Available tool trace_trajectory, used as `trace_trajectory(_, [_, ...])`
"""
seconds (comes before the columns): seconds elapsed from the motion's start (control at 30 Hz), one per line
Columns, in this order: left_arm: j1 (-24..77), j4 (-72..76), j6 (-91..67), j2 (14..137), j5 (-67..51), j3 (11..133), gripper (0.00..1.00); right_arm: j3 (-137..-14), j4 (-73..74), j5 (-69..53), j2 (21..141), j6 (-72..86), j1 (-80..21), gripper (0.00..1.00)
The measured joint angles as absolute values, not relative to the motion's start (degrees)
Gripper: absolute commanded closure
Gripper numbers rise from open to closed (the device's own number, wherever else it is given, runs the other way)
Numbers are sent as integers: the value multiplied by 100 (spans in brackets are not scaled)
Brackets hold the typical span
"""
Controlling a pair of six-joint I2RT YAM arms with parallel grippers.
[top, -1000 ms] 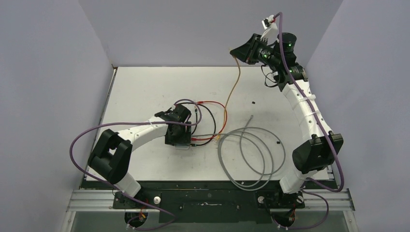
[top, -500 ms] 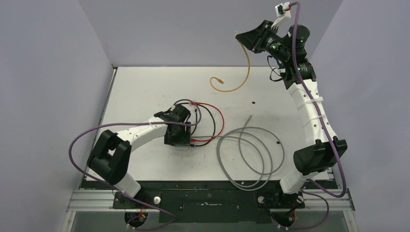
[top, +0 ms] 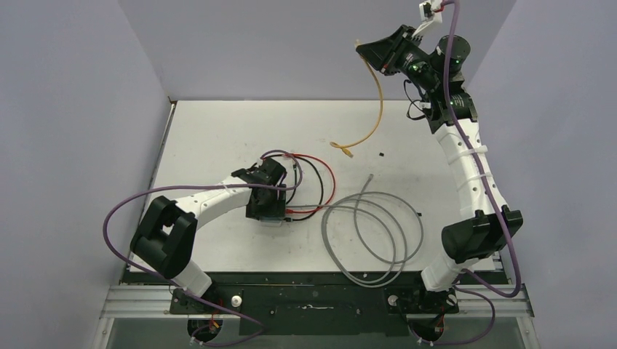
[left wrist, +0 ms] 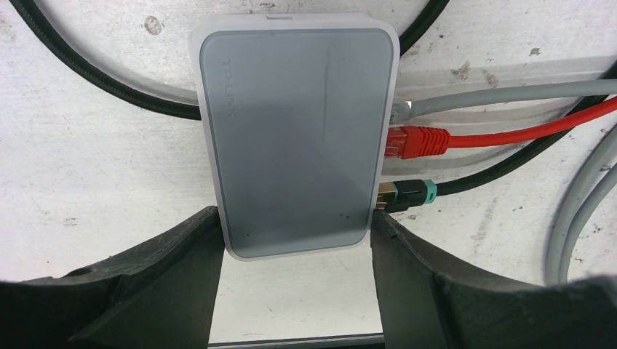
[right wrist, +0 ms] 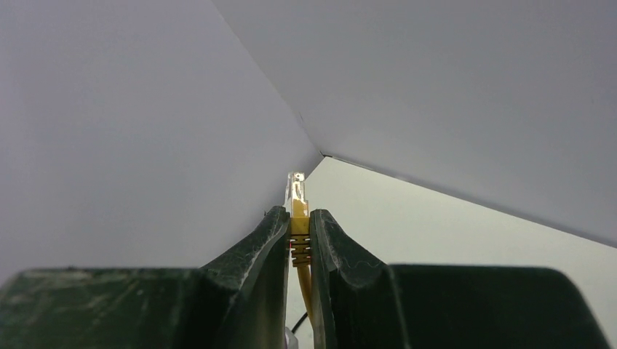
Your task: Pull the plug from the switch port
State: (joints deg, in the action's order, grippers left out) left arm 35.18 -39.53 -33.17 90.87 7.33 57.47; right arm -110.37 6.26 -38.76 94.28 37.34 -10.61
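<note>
The switch [left wrist: 298, 138], a flat pale grey box, lies on the white table with my left gripper [left wrist: 295, 219] shut on its near end, one finger on each side. In the top view it sits mostly hidden under that gripper [top: 266, 202]. A red plug [left wrist: 415, 140], a black plug with a teal collar [left wrist: 407, 193] and a grey cable [left wrist: 509, 94] stay in its right edge. My right gripper [right wrist: 299, 218] is shut on a yellow plug [right wrist: 297, 193], held high at the back right [top: 361, 49]. Its yellow cable [top: 378, 94] hangs down, free end [top: 348, 150] near the table.
A grey cable coil [top: 375, 233] lies right of the switch. Red and black cables [top: 320, 182] loop behind it. Two small black bits [top: 383, 155] rest on the table. Grey walls close in the back and both sides.
The right gripper rose higher with the yellow plug. The yellow cable's far end left the table beside the switch and now dangles near the back. The grey coil shifted slightly left.
</note>
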Motion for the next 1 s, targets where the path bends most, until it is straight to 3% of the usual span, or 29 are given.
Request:
trace_trajectory(0.53, [3518,-3970,-3328,8958,816,5564,100,-10840,1221,-3573,10221,3371,-521,95])
trace_trajectory(1.0, [3518,-3977,-3328,8958,862,5564,100,-11614,1343,-3697,11686,3341,-370,95])
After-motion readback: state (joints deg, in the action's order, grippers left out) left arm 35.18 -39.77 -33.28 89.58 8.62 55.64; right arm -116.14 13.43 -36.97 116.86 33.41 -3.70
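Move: The right hand, high over the table with the freed yellow plug, is headed for clear far table some 15 cm ahead, 7 to its right and 50 below. The yellow cable's loose end hangs almost beneath it, about 1 ahead and 3 right, 48 down; at table level, the grey coil lies 22 back and 9 right, the switch 20 back and 19 left. From the left hand the clear spot is about 32 ahead, 27 right, 4 below. Still pinching the yellow plug, the right hand comes down about 18 cm while reaching some 14 cm forward and about 5 cm to its right, lowering the trailing cable towards the clear far part of the table; its fingers stay shut and tip some 20 degrees downward, with a slight clockwise turn. The left hand keeps its grip on the switch, easing only about 1 cm back and to the left. ##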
